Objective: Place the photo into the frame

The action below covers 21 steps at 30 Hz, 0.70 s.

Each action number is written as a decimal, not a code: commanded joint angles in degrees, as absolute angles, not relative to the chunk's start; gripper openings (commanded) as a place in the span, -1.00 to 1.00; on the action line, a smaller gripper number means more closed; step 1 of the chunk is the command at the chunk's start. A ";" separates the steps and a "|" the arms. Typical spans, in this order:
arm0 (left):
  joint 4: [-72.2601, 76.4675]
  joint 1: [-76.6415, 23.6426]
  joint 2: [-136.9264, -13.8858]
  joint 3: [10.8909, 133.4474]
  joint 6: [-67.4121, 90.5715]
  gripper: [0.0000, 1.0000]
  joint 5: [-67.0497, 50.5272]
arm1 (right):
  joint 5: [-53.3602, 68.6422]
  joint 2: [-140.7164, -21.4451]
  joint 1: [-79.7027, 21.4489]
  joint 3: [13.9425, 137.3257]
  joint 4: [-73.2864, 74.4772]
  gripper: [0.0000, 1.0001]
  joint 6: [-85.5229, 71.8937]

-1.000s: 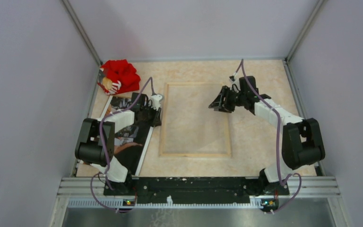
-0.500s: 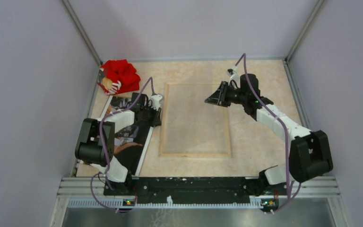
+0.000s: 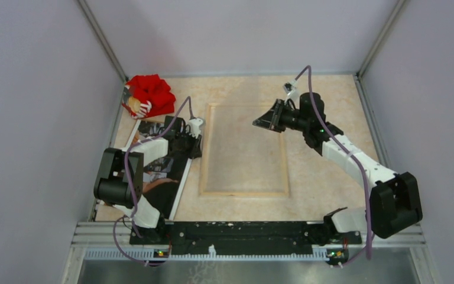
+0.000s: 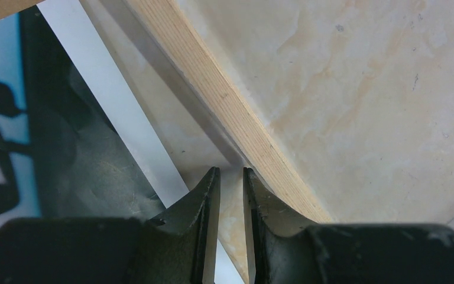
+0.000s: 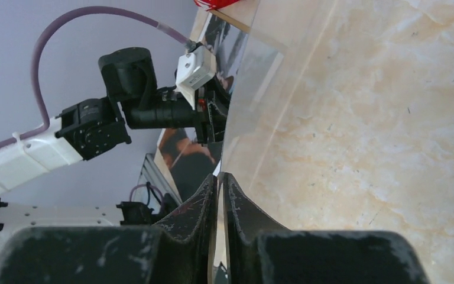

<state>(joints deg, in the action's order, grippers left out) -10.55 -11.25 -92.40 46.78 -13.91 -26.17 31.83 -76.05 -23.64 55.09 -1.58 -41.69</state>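
Observation:
The frame (image 3: 245, 193) lies flat mid-table with its light wood back up. My right gripper (image 3: 261, 123) hangs above the frame's far right part, its jaws pressed onto the edge of a clear pane (image 5: 260, 106) that tilts up over the frame opening (image 3: 242, 154). The photo (image 3: 171, 183), dark with a white border, lies left of the frame, partly under my left arm. My left gripper (image 4: 229, 171) sits low between the photo's white border (image 4: 112, 118) and the frame's wooden left rail (image 4: 224, 100), jaws slightly apart with only table showing between them.
A red bundle (image 3: 151, 94) sits in the back left corner. A brown board edge (image 4: 0, 9) shows beyond the photo. Grey walls close in on both sides and the back. A black rail (image 3: 242, 231) runs along the near edge.
My right arm has swung up and toward the far left over the frame, and its jaws have closed onto the clear pane's edge. The left arm has not moved.

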 commanded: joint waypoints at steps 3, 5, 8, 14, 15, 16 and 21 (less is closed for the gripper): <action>-12.51 -10.93 -92.18 46.73 -14.86 -0.45 -26.23 | 28.47 -80.40 -24.29 61.27 5.76 -0.79 -43.89; -12.52 -10.96 -91.88 46.52 -14.85 -0.45 -26.21 | 25.69 -81.03 -24.34 63.24 12.43 -0.80 -41.54; -12.34 -10.95 -91.72 46.39 -14.94 -0.45 -26.12 | 24.70 -80.55 -24.21 61.41 15.40 -0.74 -39.46; -12.31 -10.98 -91.60 46.35 -14.94 -0.45 -26.31 | 27.98 -85.14 -22.57 60.58 18.67 -0.12 -36.30; -12.29 -10.94 -91.53 46.35 -14.94 -0.45 -26.33 | 28.46 -85.88 -22.32 60.26 17.87 -0.10 -36.42; -12.22 -10.93 -91.56 46.33 -14.94 -0.45 -26.40 | 28.81 -86.74 -21.94 60.20 17.34 -0.09 -36.65; -12.08 -10.99 -91.93 46.53 -14.80 -0.45 -26.74 | 30.24 -90.45 -21.47 61.72 15.21 -0.14 -36.21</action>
<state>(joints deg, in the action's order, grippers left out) -10.55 -11.25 -92.38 46.78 -13.91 -26.28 28.16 -88.86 -21.96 59.75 17.10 -37.71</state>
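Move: The right gripper holds the clear sheet up by its edge. The middle of the frame it belongs in lies about 6 cm ahead, 6 cm to the left and some 24 cm below. The frame's right rail is roughly 8 cm to the right and 6 cm ahead. The photo's middle is about 38 cm to the left and 4 cm back, at table height. From the left gripper the frame's middle is some 17 cm to the right and 4 cm ahead. Lower the right gripper about 11 cm towards the frame, bringing the raised edge of the clear sheet down over it. Tip the fingertips some 25 degrees further down on the way. In the second half, spread the nearly shut fingers to almost half open around the sheet's edge, easing the pinch. ##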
